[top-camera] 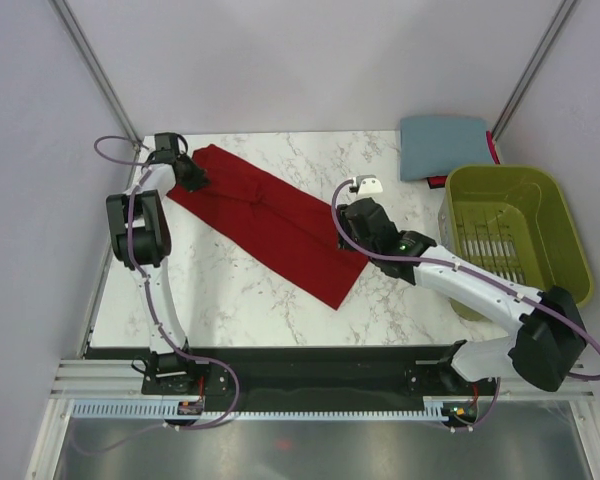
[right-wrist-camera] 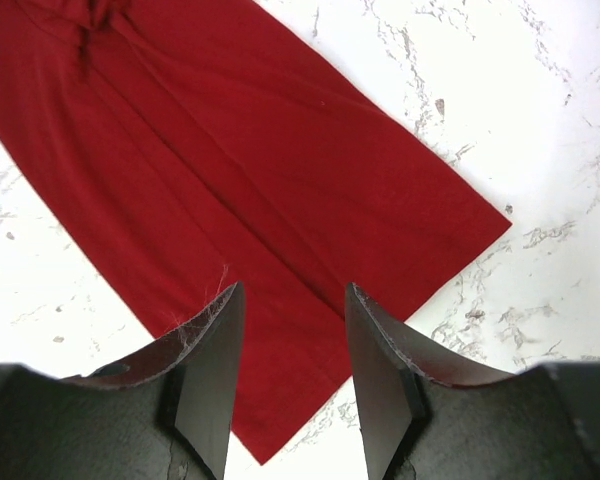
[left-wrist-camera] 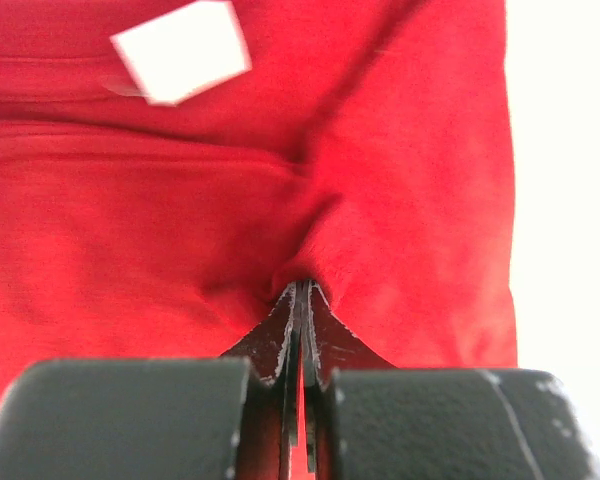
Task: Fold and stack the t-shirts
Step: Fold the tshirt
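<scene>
The dark red t-shirt (top-camera: 270, 222) lies as a long folded strip running diagonally from the table's back left toward the middle. My left gripper (top-camera: 192, 172) is shut on its back-left end; in the left wrist view the fingertips (left-wrist-camera: 302, 292) pinch a pucker of red cloth (left-wrist-camera: 160, 230) below a white label (left-wrist-camera: 180, 50). My right gripper (top-camera: 355, 245) hovers open over the strip's near-right end, and in the right wrist view its fingers (right-wrist-camera: 292, 300) stand apart above the cloth (right-wrist-camera: 240, 170) without holding it. The blue-grey t-shirt (top-camera: 442, 147) lies folded at the back right.
An olive-green slatted basket (top-camera: 560, 235) stands at the right edge, just beside the right arm. White marbled table (top-camera: 230, 290) shows in front of the red strip. Grey walls close in the back and both sides.
</scene>
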You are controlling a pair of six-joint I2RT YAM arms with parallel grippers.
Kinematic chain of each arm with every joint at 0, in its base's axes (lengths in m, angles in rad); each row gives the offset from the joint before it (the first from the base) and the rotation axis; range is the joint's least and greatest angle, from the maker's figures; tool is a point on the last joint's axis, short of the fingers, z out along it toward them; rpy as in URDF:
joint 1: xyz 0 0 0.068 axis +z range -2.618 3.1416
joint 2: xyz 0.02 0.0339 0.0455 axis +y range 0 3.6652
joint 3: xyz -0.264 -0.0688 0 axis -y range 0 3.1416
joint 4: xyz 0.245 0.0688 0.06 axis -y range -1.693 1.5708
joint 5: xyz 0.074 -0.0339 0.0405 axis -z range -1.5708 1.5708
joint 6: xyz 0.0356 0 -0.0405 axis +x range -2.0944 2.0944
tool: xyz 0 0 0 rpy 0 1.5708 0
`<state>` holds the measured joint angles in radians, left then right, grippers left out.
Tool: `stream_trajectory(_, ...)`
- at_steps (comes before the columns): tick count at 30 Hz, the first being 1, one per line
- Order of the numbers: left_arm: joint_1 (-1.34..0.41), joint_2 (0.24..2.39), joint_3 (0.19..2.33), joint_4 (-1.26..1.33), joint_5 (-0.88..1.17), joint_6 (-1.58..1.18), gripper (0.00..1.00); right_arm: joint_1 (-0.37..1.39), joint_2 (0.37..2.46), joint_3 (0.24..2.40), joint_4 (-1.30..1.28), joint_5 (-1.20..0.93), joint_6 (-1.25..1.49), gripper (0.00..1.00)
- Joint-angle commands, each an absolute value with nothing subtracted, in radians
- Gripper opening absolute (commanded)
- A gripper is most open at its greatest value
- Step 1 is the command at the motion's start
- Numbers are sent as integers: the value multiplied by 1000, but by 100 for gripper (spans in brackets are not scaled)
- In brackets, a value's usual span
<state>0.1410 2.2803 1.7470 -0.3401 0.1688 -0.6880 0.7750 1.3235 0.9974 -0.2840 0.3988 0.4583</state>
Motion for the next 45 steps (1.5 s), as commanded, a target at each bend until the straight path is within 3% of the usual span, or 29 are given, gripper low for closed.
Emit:
stream_trajectory(1,123,2255,1839,-356,201,-672,2,776,1348,1035,-258,448,437,53)
stream_trajectory(7,86,2093,1830,-402,65,-575,2,776,1329,1031,-307,424,434,53)
stream_trajectory(11,37,1953,1735,-410,84,-566,2,776,1249,954,-324,370,481,53)
stream_trajectory(20,-306,1642,1246,-262,295,-601,2,775,1026,897,-537,339,525,53)
stream_trajectory(24,-510,1611,1088,-206,278,-630,2,775,909,865,-636,305,531,52)
stream_trajectory(32,-698,1615,904,-23,246,-768,2,776,718,810,-684,285,558,51)
stream_trajectory(45,-831,1712,802,20,62,-831,2,775,666,828,-744,307,583,52)
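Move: The shirt's near corner, by which the left hand will set down, lies about 38 cm back and 40 cm to the right of that hand, a centimetre or two lower. At much the same height, the white tag is some 4 cm ahead and 4 cm left, the folded flap's tip 3 cm back and 16 cm right, and the shirt's right corner 16 cm back and 55 cm right. From the right hand, the near corner is roughly 22 cm back, 1 cm left and 16 cm below. The shirt's far-left end is let go as the left hand's shut fingers nudge slightly forward, then lift off. The hand arcs back and right over the cloth, turning clockwise some 50 degrees, and sinks with its tips onto the near-right end beside the near corner. The open, empty right hand draws back and to the right, away from the shirt. ##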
